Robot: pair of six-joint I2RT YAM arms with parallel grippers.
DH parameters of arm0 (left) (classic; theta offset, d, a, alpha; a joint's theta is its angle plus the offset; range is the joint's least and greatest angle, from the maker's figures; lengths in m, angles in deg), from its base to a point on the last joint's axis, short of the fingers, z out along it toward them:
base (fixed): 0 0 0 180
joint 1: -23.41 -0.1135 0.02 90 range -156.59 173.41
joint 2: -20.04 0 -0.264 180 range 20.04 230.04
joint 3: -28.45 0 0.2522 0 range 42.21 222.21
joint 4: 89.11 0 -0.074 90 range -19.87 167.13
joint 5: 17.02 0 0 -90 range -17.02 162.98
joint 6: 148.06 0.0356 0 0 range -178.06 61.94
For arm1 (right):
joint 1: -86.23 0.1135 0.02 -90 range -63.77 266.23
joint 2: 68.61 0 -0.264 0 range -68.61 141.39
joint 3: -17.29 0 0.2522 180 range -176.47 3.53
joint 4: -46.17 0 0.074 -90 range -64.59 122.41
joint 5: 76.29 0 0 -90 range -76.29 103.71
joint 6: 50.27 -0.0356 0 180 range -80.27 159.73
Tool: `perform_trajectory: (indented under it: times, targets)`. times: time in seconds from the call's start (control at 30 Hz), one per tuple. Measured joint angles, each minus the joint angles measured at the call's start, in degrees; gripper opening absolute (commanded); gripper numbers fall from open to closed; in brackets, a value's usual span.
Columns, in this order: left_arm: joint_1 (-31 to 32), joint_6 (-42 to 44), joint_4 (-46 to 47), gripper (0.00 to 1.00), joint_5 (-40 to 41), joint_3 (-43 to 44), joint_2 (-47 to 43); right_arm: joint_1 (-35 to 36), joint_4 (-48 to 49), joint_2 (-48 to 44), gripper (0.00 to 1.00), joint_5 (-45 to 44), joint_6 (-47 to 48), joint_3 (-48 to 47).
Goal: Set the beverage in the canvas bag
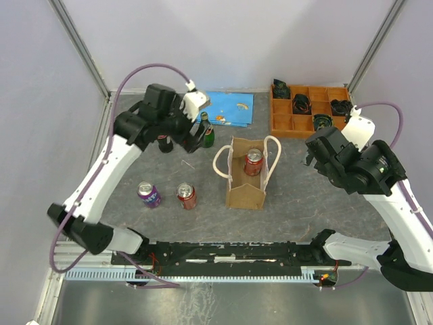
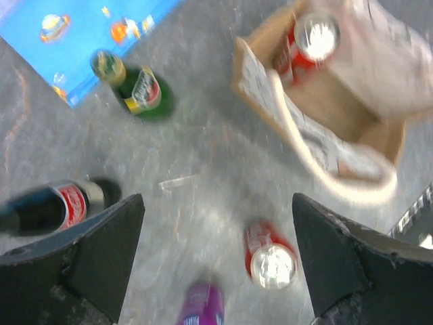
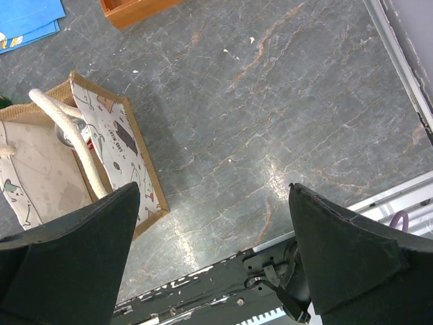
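The tan canvas bag [image 1: 245, 186] stands upright mid-table with cream loop handles and a red can [image 1: 254, 161] inside it. My left gripper [image 1: 191, 140] is open and empty, hovering at the back left beside a green bottle [image 1: 207, 133] and a dark cola bottle [image 1: 164, 143]. The blurred left wrist view shows its open jaws [image 2: 216, 250] above a red can [image 2: 270, 256] and a purple can [image 2: 201, 305], with the bag [image 2: 338, 101] at the upper right. My right gripper [image 1: 312, 154] is open and empty, right of the bag [image 3: 115, 145].
A red can [image 1: 187, 196] and a purple can [image 1: 149, 195] stand left of the bag. An orange compartment tray [image 1: 284, 124] with dark items sits at the back right. A blue printed sheet [image 1: 230, 108] lies at the back. White walls enclose the table.
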Motion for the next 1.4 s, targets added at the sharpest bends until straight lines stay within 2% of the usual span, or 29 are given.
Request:
perform_trajectory:
  times: [0.1,0.23,0.37,0.5,0.77,1.0,1.4]
  targets:
    - [-2.5,8.3,-9.0,0.97,-4.7,-3.5,-5.8,0.0,0.1,0.0,0.99,0.0,0.0,0.0]
    - [-4.4,18.1,-17.8,0.97,-6.7,-14.8,-12.3,0.0,0.7,0.0,0.99,0.1,0.1,0.5]
    - [-5.0,23.4,-20.1,0.97,-6.4,-25.7,-15.6,0.0,1.3,0.2,0.99,0.4,0.3,0.7]
    - [-5.0,25.4,-18.8,0.97,-6.7,-31.1,-16.3,0.0,1.3,0.1,0.99,0.5,0.2,0.7]
    - [-5.0,25.9,-12.5,0.98,-8.3,-33.7,-15.7,0.0,1.2,-0.6,0.99,1.0,0.2,0.7]
    - [-4.9,25.9,-7.8,0.98,-8.2,-34.7,-11.5,0.0,1.2,-0.5,0.99,1.5,0.1,0.8]
    - [-3.3,25.9,-5.8,0.98,-8.3,-35.4,-7.1,0.0,1.2,1.0,0.99,1.6,0.5,0.8]
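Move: The red can stands some 11 cm back from the left hand, 6 cm to its left and about 23 cm below. The purple can is level with the red can, another 14 cm to the left. The bag's middle is about 3 cm back from the left hand and 17 cm to its right; the green bottle is about 9 cm straight ahead. From the right hand, the red can lies about 47 cm left, 2 cm ahead, 25 cm below. The open left hand sinks some 19 cm, swinging about 11 cm back and leftward, tipping down over the red can. ##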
